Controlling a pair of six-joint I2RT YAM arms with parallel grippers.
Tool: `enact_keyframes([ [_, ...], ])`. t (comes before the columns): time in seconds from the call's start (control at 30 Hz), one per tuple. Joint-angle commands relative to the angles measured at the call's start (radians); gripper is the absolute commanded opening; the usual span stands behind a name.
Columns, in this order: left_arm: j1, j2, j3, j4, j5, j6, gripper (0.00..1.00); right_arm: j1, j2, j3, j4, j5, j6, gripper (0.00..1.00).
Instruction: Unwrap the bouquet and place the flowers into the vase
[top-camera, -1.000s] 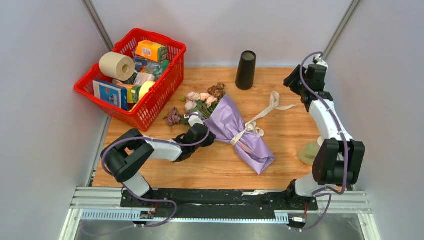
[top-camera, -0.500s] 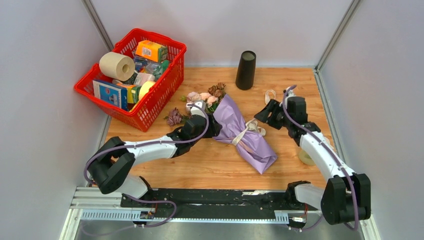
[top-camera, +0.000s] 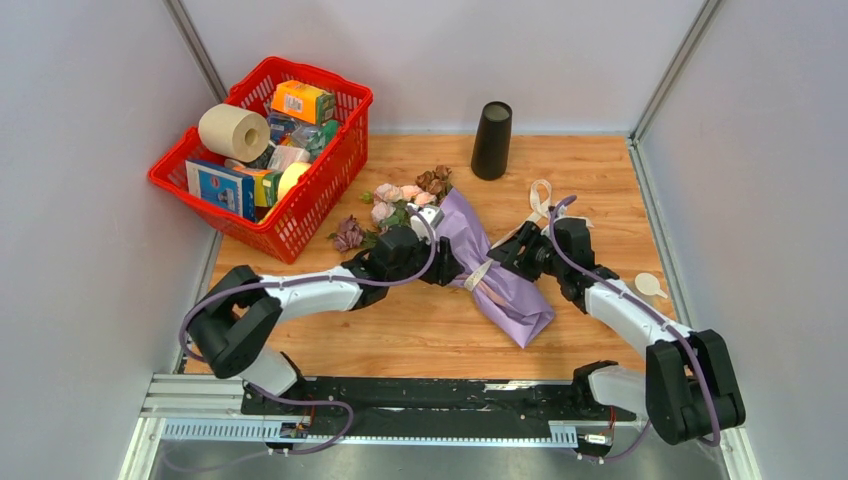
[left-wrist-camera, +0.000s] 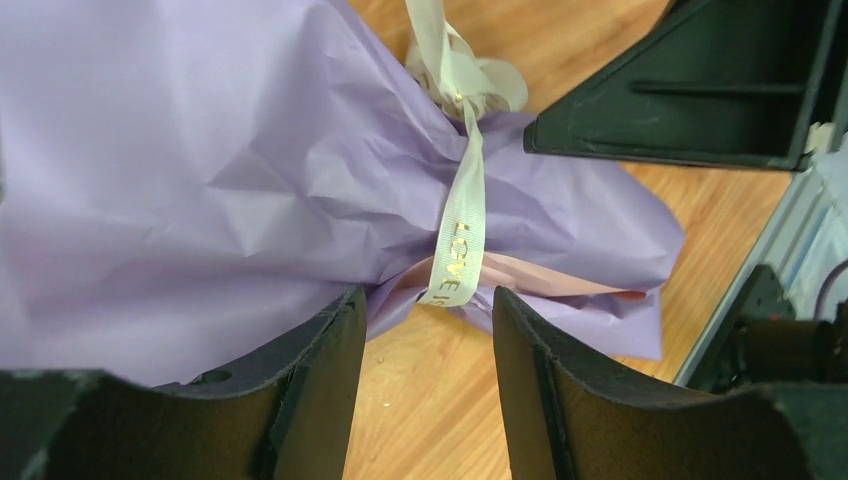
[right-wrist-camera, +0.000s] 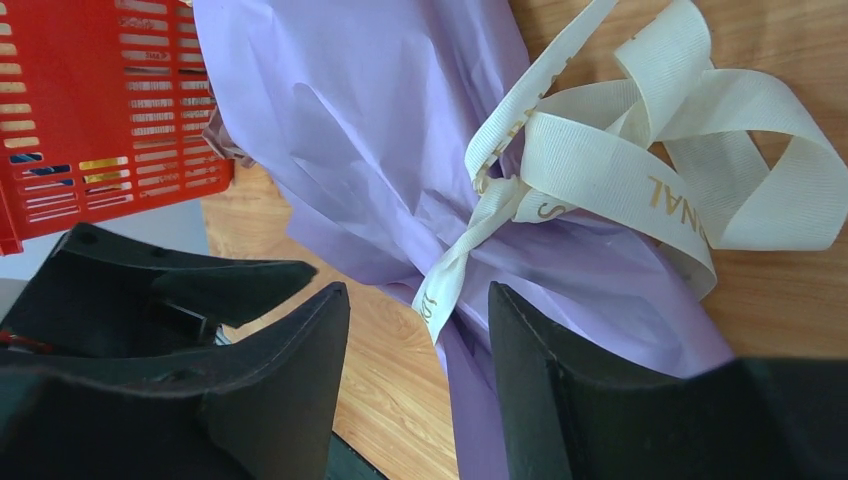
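The bouquet (top-camera: 480, 258) lies slanted across the middle of the table in lilac paper (left-wrist-camera: 200, 150). Its cream ribbon (left-wrist-camera: 462, 225) is tied round the waist, with the bow (right-wrist-camera: 640, 170) loose on the wood. The flowers (top-camera: 405, 200) stick out of the wrap at the upper left. The black vase (top-camera: 491, 140) stands upright at the back. My left gripper (top-camera: 448, 268) is open at the bouquet's left side, level with the tie, nothing gripped between its fingers (left-wrist-camera: 320, 380). My right gripper (top-camera: 512, 258) is open at the opposite side, a ribbon tail (right-wrist-camera: 437, 295) just beyond its fingertips.
A red basket (top-camera: 265, 150) full of groceries and a paper roll stands at the back left, close to the flower heads. A small beige object (top-camera: 648, 285) lies near the right edge. Grey walls close in on the left, the back and the right.
The right arm swung down from the back right corner to the bouquet's right side. The left gripper slid right along the wrap to the ribbon tie and opened.
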Motion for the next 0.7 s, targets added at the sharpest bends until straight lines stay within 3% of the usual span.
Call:
enact_keyframes([
  [0.0,-0.005,0.091,0.098,0.028,0.16,0.135,0.58,0.004,-0.019,0.003,0.057,0.013,0.017,0.56],
  [0.27,-0.008,0.231,0.23,-0.015,0.211,0.177,0.58,0.004,-0.09,0.013,-0.014,0.107,-0.199,0.52],
  [0.67,-0.016,0.347,0.32,-0.066,0.243,0.243,0.58,0.004,-0.086,0.019,-0.052,0.113,-0.222,0.52],
])
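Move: The ribbon band round the bouquet's waist lies about 3 cm ahead of the left hand, 6 cm to its right and some 7 cm below. The ribbon coil is about 3 cm beyond the band and 4 cm further right; the flower heads are roughly 16 cm ahead and 11 cm left of the left hand. From the right hand the band is about 4 cm left, 1 cm ahead and 6 cm below. Fingers open, the left hand goes about 6 cm right, turning clockwise, and sinks 4 cm towards the ribbon. ##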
